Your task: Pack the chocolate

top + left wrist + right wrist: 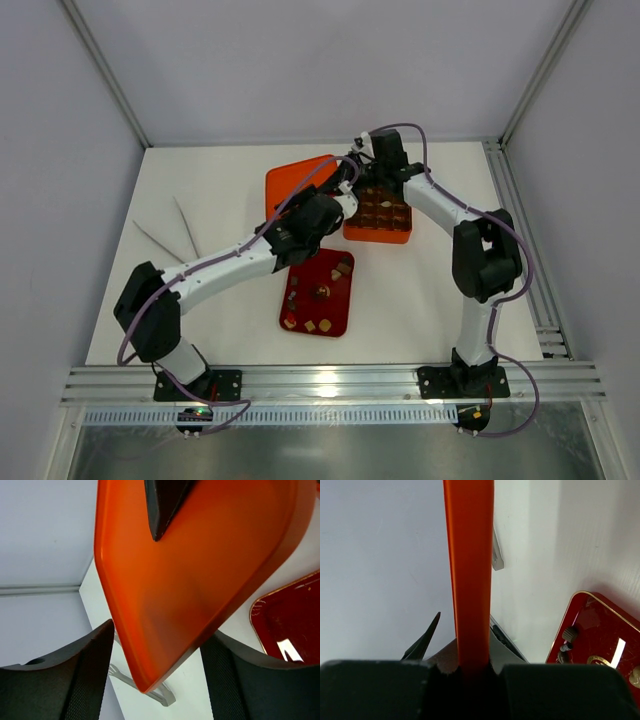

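Observation:
An orange box [379, 236] with a grid of cells holds several dark chocolate pieces [384, 211]. More chocolate [322, 292] lies loose in the dark red tray [335, 312] nearer the arms. My right gripper [469, 667] is shut on the edge of a flat orange lid [468, 570], which it holds tilted off the table [296, 182]. My left gripper [157, 635] is open with the lid's lower corner [145, 680] between its fingers [65, 675], a gap showing on both sides. In the right wrist view, chocolate pieces [568, 634] show in the tray [600, 630].
Two long metal tweezers [165, 243] lie on the white table at the left; their tips show under the lid [167, 696]. The dark red tray's corner [292, 620] shows at the right in the left wrist view. Grey walls close in the back and sides.

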Robot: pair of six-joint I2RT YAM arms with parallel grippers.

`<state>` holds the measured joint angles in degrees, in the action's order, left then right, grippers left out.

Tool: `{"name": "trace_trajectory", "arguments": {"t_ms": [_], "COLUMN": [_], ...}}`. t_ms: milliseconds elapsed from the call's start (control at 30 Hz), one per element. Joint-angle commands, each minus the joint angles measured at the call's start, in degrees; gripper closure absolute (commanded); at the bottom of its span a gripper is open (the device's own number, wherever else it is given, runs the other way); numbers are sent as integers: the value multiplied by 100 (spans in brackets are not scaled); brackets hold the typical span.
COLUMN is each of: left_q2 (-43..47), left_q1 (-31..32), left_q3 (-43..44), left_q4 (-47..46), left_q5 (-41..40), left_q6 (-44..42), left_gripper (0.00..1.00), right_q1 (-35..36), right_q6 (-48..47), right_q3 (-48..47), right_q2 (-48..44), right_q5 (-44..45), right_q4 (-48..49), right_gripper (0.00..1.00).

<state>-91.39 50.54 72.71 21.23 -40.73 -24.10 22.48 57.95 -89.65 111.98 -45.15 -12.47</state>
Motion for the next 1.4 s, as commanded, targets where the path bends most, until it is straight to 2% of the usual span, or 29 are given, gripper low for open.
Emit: {"name": "trace_trajectory", "arguments": {"t_ms": [0,300,333,400,433,467,533,567,633,667,800,867,933,1167,1200,1267,1300,1333,1367], "left_q2": [-36,-45,-54,-89,-106,-124,-150,-142,-116,-89,78,78,43,-247,-360,-484,-676,-774,-922], "left_q1": [52,175,175,184,184,184,184,193,201,201,193,184,175,-35,-97,-439,-571,-737,-974], "left_q3": [-142,-468,-459,-450,-442,-433,-389,-389,-328,-284,93,410,630,2000,2358,2668,2905,3038,3161], "left_q4": [-874,-1868,-1938,-2009,-2027,-2070,-2079,-2088,-2080,-2079,-1476,-1193,-842,380,460,557,531,505,452], "left_q5": [-444,-770,-770,-787,-805,-822,-823,-805,-744,-717,-182,186,407,2365,3134,4033,4516,5365,5722], "left_q6": [-306,-894,-930,-1009,-1018,-1044,-1071,-1079,-1045,-1018,-483,-175,-17,1336,1860,2398,3106,3443,3708], "left_gripper": [35,55,66,82,98,100,100,100,100,100,100,100,100,100,100,100,100,100,100], "right_q1": [11,2,2,-7,-7,-7,-15,-24,-111,-182,-674,-1024,-1236,-2063,-2116,-2178,-2178,-2178,-2169], "right_q6": [225,383,383,383,383,392,383,383,392,410,647,787,797,7,-334,-705,-1055,-1189,-1329], "right_q3": [61,316,307,299,307,316,334,360,395,500,922,1255,1440,1793,1793,1688,1661,1670,1713], "right_q2": [-432,-564,-564,-581,-590,-590,-608,-616,-660,-695,-1011,-1318,-1581,-2391,-2540,-2629,-2681,-2725,-2778], "right_q5": [-302,-381,-390,-398,-407,-407,-434,-442,-451,-425,-285,-144,-74,778,1023,1270,1515,1622,1762], "right_q4": [429,667,684,693,711,746,798,886,1000,1184,1931,2412,2539,1724,1565,918,739,607,397], "right_gripper": [96,96,96,93,90,79,64,49,37,27,9,2,1,0,0,0,0,0,0]}}
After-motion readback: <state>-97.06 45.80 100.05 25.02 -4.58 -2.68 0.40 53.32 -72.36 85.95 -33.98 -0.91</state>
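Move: The right hand holds the orange lid; its middle is about 6 cm to that hand's left, level fore and aft and some 2 cm lower. From the left hand, whose open fingers already straddle the lid's near corner, that middle is roughly 5 cm ahead, 2 cm left and nearly level. The chocolate box sits some 10 cm ahead, 19 cm right and 18 cm below, the red tray about 13 cm back, 2 cm right and 19 cm below. Almost in place, the left hand closes its fingers on the near corner of the lid; only then does the right hand open wide, let go and sweep off some 20 cm right and 10 cm up, yawing clockwise. Once the lid is free, the left hand carries it about 12 cm right and as far up, rolling its left side down some 45 degrees. ##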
